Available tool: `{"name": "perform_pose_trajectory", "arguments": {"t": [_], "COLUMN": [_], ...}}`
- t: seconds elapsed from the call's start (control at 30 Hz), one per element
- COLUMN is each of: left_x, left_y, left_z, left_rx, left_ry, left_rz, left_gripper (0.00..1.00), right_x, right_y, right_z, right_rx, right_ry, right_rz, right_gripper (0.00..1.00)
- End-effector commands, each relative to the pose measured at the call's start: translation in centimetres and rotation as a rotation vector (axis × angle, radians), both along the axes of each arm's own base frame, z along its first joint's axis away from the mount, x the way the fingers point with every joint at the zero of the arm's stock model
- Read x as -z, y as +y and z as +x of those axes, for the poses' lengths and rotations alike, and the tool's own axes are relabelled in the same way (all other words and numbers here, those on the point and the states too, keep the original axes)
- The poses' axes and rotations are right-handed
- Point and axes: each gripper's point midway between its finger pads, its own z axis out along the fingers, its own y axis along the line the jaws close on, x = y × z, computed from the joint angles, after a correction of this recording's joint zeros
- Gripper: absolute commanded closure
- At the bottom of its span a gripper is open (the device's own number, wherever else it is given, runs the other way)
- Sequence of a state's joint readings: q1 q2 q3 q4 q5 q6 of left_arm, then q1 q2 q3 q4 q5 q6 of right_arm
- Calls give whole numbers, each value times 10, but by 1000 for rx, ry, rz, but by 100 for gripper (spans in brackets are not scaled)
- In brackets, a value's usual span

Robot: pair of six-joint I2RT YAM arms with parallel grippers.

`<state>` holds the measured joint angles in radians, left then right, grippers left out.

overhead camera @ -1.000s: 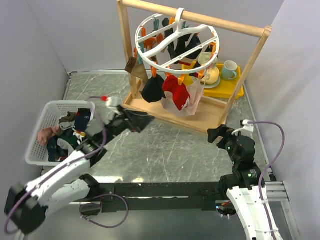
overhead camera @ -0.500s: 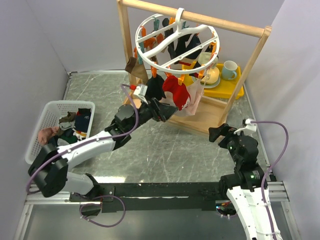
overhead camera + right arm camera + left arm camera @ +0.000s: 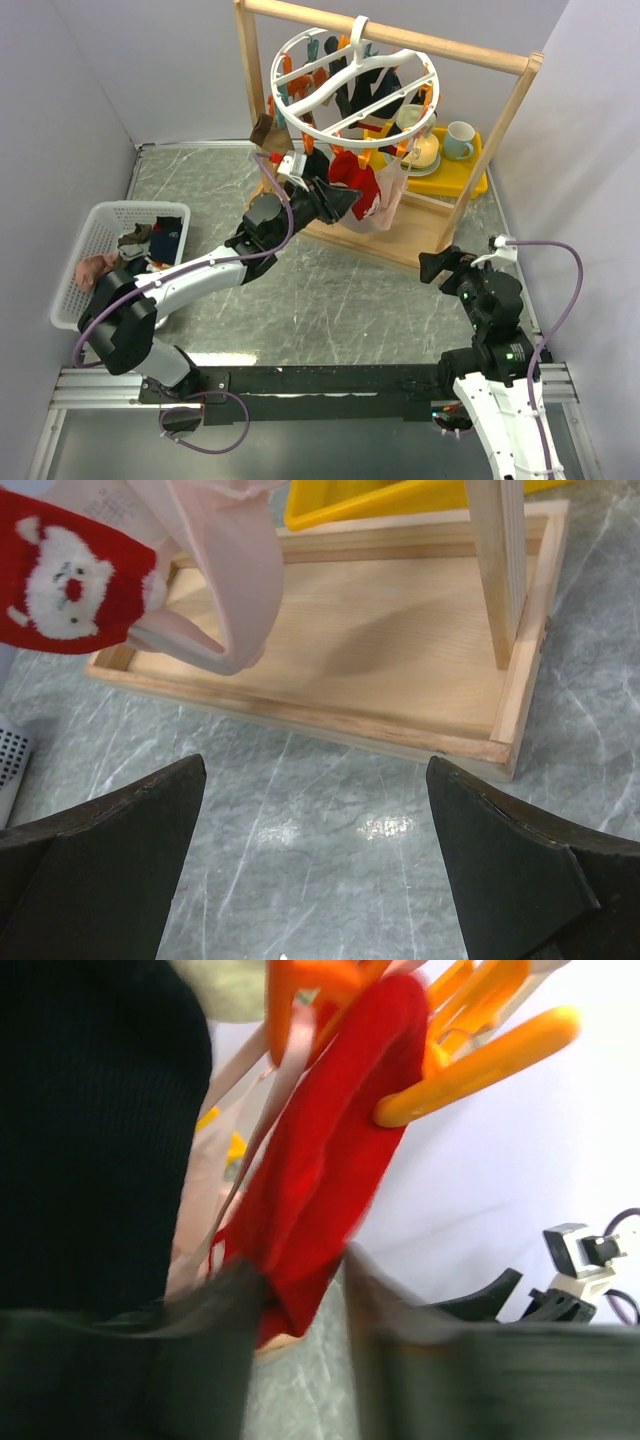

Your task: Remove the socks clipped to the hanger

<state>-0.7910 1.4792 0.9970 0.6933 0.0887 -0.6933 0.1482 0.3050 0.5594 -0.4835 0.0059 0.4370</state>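
The white ring hanger [image 3: 340, 127] hangs from the wooden rail with socks clipped under it. My left gripper [image 3: 352, 197] reaches up to the red sock [image 3: 364, 188]. In the left wrist view the red sock [image 3: 330, 1160] hangs from an orange clip [image 3: 470, 1065]. Its lower end dips between the blurred jaws of that gripper [image 3: 300, 1300], against the left finger [image 3: 215, 1320], with a gap to the right one. A black sock [image 3: 90, 1130] hangs to its left. My right gripper [image 3: 432, 265] stands open well above the table [image 3: 315, 780], short of the pale pink sock [image 3: 225, 570].
A white basket [image 3: 95, 225] at the left holds several socks. The light wooden frame [image 3: 390, 38] has a boxed base [image 3: 350, 630] on the marble. A yellow tray [image 3: 455, 178] with a mug [image 3: 460, 140] sits behind it.
My left arm moved closer to the hanger, and its jaws have narrowed around the red sock's lower end. The right arm barely moved.
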Motion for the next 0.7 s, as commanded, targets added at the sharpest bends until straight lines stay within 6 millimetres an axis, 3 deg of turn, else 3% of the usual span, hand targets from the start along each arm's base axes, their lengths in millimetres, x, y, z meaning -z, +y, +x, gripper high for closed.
{"name": "perform_pose_trajectory", "arguments": {"t": [0.0, 0.07, 0.1, 0.3, 0.43, 0.47, 0.6, 0.63, 0.67], "left_x": [-37, -36, -40, -38, -39, -40, -45, -45, -45], "left_y": [-3, -1, 3, 21, 30, 31, 34, 34, 34], "left_z": [-10, -12, -16, -32, -42, -43, -46, -47, -47], "left_rx": [45, 47, 43, 35, 39, 40, 45, 48, 47], "left_ry": [-92, -88, -94, -86, -83, -85, -87, -85, -84], "left_rz": [-58, -46, -48, -29, -14, -12, 15, 22, 25], "left_gripper": [81, 98, 99, 99, 99, 99, 99, 99, 99], "right_x": [-36, -42, -43, -67, -103, -105, -142, -158, -162], "right_y": [6, 6, 7, 17, 47, 53, 75, 78, 85], "right_z": [-1, -3, -3, -5, -15, -13, -14, -16, -12], "right_rx": [-51, -57, -64, -132, -324, -359, -491, -509, -543], "right_ry": [-77, -80, -80, -132, -208, -203, -260, -291, -275], "right_rz": [-27, -35, -36, -39, -38, -36, -1, 5, 25], "right_gripper": [0, 0, 0, 0, 0, 0, 0, 0, 0]}}
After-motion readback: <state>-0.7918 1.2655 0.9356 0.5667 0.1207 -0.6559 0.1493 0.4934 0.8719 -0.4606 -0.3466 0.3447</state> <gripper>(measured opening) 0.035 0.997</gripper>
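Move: Between the left hand's half-open fingers hangs the lower end of the red sock, its middle about 2 cm ahead and 4 cm above. The dark sock hangs roughly 9 cm to that hand's left and 4 cm farther out; the pink sock hangs about 6 cm to its right, 3 cm ahead and level in height. From the open right hand the red sock lies some 11 cm ahead, 17 cm left and 15 cm higher. Shutting its fingers, the left hand pinches the hanging end of the red sock, then tugs it back, left and up away from the hanger's clips, about 6 cm in all, its wrist hardly turning. The right hand, fingers wide open, rises some 11 cm and swings left about 5 cm towards the red sock, turning roughly 20 degrees counter-clockwise. ##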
